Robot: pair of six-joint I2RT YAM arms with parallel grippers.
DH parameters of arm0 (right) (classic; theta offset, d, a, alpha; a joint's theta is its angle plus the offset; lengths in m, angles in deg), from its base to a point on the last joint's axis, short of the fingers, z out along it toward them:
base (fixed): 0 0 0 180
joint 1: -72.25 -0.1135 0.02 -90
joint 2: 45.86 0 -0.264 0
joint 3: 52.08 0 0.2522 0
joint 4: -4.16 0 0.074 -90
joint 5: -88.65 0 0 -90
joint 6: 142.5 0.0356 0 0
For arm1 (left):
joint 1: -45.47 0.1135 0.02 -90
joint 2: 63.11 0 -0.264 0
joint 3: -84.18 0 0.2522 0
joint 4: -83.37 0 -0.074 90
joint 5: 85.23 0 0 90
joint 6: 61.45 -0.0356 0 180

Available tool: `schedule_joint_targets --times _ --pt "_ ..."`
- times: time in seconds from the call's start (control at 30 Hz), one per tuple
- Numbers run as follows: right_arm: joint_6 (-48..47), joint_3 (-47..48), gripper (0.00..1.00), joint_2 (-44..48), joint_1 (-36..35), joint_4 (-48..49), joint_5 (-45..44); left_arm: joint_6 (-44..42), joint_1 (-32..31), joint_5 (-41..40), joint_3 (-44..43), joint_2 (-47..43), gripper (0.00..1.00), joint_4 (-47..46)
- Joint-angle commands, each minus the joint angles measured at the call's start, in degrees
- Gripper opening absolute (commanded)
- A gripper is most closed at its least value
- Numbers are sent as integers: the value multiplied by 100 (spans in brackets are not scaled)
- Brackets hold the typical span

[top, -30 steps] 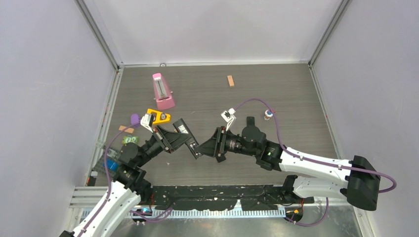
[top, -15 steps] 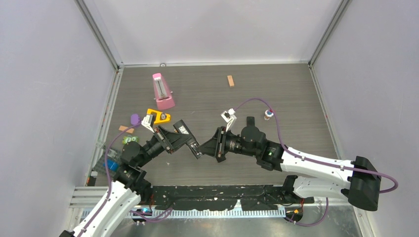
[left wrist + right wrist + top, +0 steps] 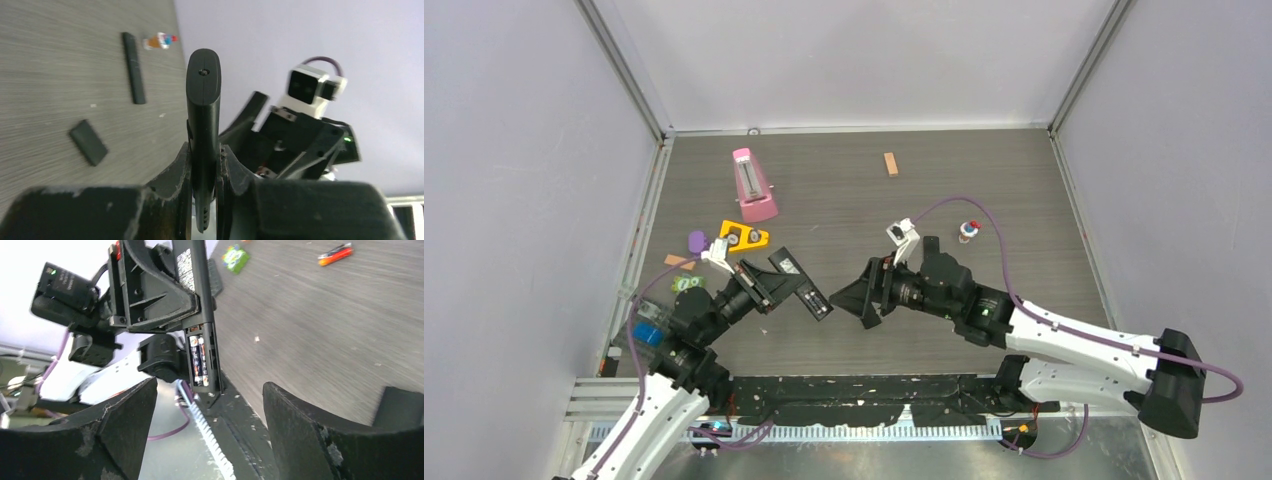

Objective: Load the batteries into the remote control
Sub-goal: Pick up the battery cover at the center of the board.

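The remote control (image 3: 802, 286), a slim black bar, is held off the table with my left gripper (image 3: 762, 277) shut on its lower part; in the left wrist view it rises edge-on between the fingers (image 3: 181, 167). In the right wrist view its open back faces me, and two batteries (image 3: 198, 360) with red-and-dark casings lie side by side in the compartment. My right gripper (image 3: 852, 297) hangs just right of the remote's end, open with nothing between its fingers (image 3: 127, 420).
On the table lie a long black bar (image 3: 134, 67), a small flat black rectangle (image 3: 88, 142) and a little coloured bottle (image 3: 967, 231). Farther off are a pink upright object (image 3: 752, 187), a wooden block (image 3: 890, 163), a yellow piece (image 3: 745, 236) and a green item (image 3: 688, 284).
My right gripper has pulled back to the right, away from the remote, and opened wide. The left gripper with the remote has shifted slightly lower.
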Motion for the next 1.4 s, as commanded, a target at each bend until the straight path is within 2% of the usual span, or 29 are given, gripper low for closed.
schedule_joint_targets --times 0.0,0.17,0.37,0.57,0.73,1.1,1.37 --pt "-518 66 83 315 67 -894 -976 -966 44 -872 -285 -289 0 1386" --pt "-1058 165 83 -66 56 -2269 -2039 -1386 44 -1503 -259 -512 0 2087" --pt "-1853 655 81 -1536 -285 -2853 -2666 -1518 44 -1747 -178 -432 0 2236" --pt "-2131 1248 80 -2750 -577 -3080 -3049 -1609 45 -1737 -135 -331 0 2083" --pt "-2040 1417 77 -3181 -614 -3183 -3028 -1660 60 -1703 -145 -270 0 2038" --pt "-1765 1391 70 -3600 -535 -3253 -2388 -1695 80 -1625 -163 -240 0 2016" --pt "-1515 1224 50 -3615 -308 -3158 -1900 -1652 88 -1536 -163 -231 0 1976"
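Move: The battery cover lies flat on the board, about 22 cm below the right hand, some 5 cm ahead and 6 cm to its right. The open remote held by the left hand is level in height with the right hand, about 8 cm left and 4 cm ahead; a second remote lies on the board some 15 cm right of the cover and 13 cm farther out. From the left hand, the cover is about 16 cm right, 1 cm ahead and 22 cm below. The right hand leaves the remote and drops some 22 cm onto the cover, first veering about 7 cm to its right and a little forward, while the wrist swings some 60 degrees so that the fingers point steeply down; near the board it slows and the wide-open fingers close by about a third, one on either side of the cover's near end. The left arm keeps its grip on the remote and takes it down about 9 cm and some 5 cm to the left, clear of the right arm. ##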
